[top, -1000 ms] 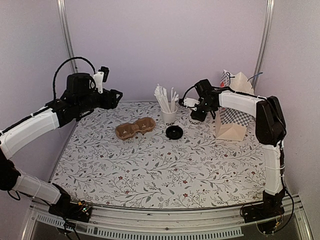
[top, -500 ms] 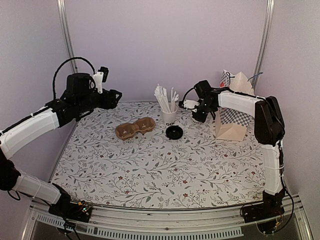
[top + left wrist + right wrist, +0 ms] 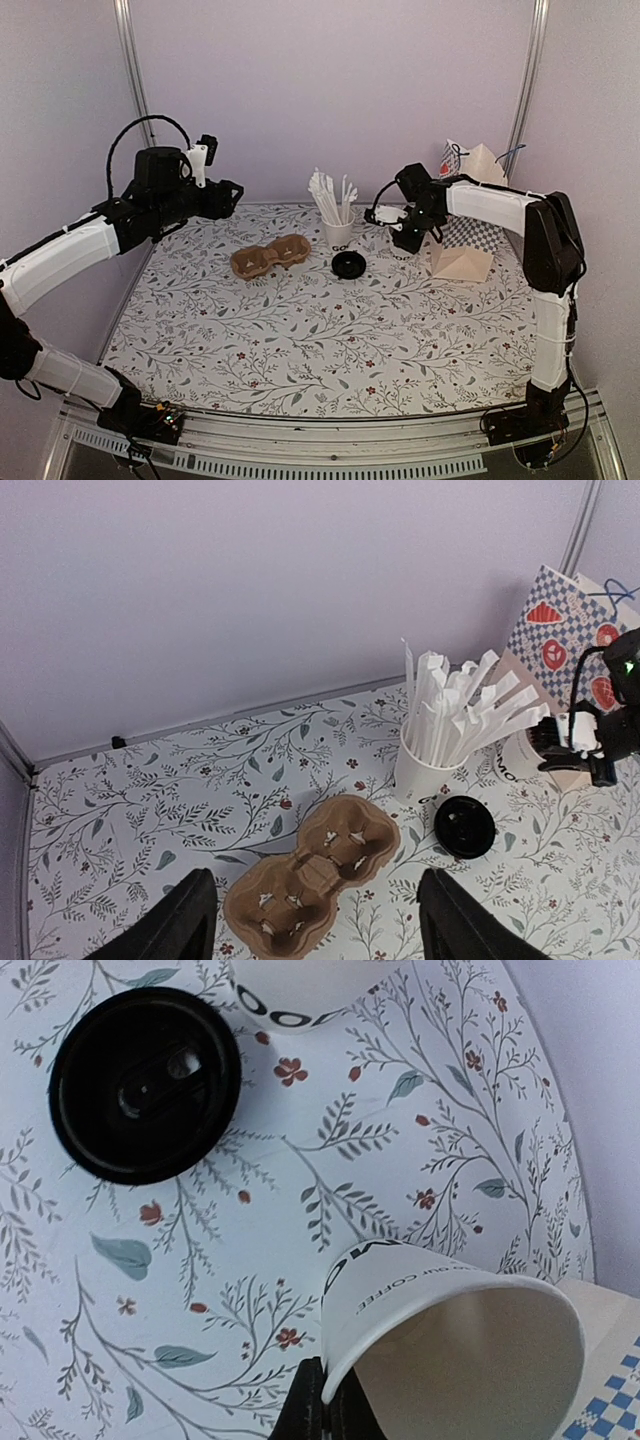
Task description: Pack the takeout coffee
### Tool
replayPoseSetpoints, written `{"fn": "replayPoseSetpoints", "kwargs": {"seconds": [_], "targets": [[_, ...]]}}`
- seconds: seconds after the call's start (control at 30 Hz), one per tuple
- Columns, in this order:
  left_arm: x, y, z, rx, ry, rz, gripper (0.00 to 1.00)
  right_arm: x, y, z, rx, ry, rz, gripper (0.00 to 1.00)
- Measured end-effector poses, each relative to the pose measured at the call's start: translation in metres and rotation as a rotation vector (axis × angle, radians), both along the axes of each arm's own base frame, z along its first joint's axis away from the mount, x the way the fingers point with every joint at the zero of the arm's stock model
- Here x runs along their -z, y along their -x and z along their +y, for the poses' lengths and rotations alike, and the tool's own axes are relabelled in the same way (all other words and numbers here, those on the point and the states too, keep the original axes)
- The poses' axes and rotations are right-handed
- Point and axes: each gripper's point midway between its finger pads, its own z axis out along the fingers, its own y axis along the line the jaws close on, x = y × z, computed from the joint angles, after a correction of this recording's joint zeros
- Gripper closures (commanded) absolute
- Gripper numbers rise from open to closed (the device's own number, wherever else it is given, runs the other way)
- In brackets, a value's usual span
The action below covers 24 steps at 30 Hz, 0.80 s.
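The takeout coffee cup is white with dark lettering, open-topped and with no lid on it. My right gripper is shut on its rim, one finger inside and one outside. The same cup shows in the left wrist view beside the checked bag. Its round black lid lies flat on the table to the left of it, and the lid also shows in the top view. My left gripper hangs open high over the back left, above the brown pulp carrier.
A white cup full of paper-wrapped straws stands just behind the lid. A checked paper bag stands at the back right, close to my right arm. The pulp carrier lies left of centre on the floral tablecloth.
My right gripper has gone from partly open to shut on the cup's rim and has shifted slightly to the right with it. The left arm has stayed put.
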Motion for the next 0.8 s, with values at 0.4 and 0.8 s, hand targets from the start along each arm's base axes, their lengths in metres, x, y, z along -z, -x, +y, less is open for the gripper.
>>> {"fn": "replayPoseSetpoints", "kwargs": {"seconds": [0.4,0.8], "targets": [[0.005,-0.002,0.0,-0.004,-0.006,0.01,0.29,-0.046,0.122,0.017,-0.137,-0.1,0.094,1.0],[0.015,-0.007,0.002,-0.017,-0.021,0.031,0.29,-0.032,0.277,0.114,-0.62,-0.096,0.266,0.99]]}}
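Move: The coffee cup is already pinched by its near rim in the right hand, its middle roughly 4 cm ahead and 4 cm below. It is bound for clear table about 25 cm back and 14 cm left. The black lid lies 14 cm left and 2 cm back; the straw cup stands 15 cm left and 6 cm ahead; the paper bag is 15 cm right, 8 cm ahead. From the left hand that clear spot is some 17 cm back, 22 cm right and 29 cm down. The coffee cup, still pinched by its rim in the right hand, is drawn back towards the robot by nearly 30 cm, at first almost straight, rising about 4 cm, then swerving some 11 cm left and easing slightly down. On the way the hand turns roughly 35 degrees counter-clockwise and tips its fingers closer to straight down; they stay shut. ##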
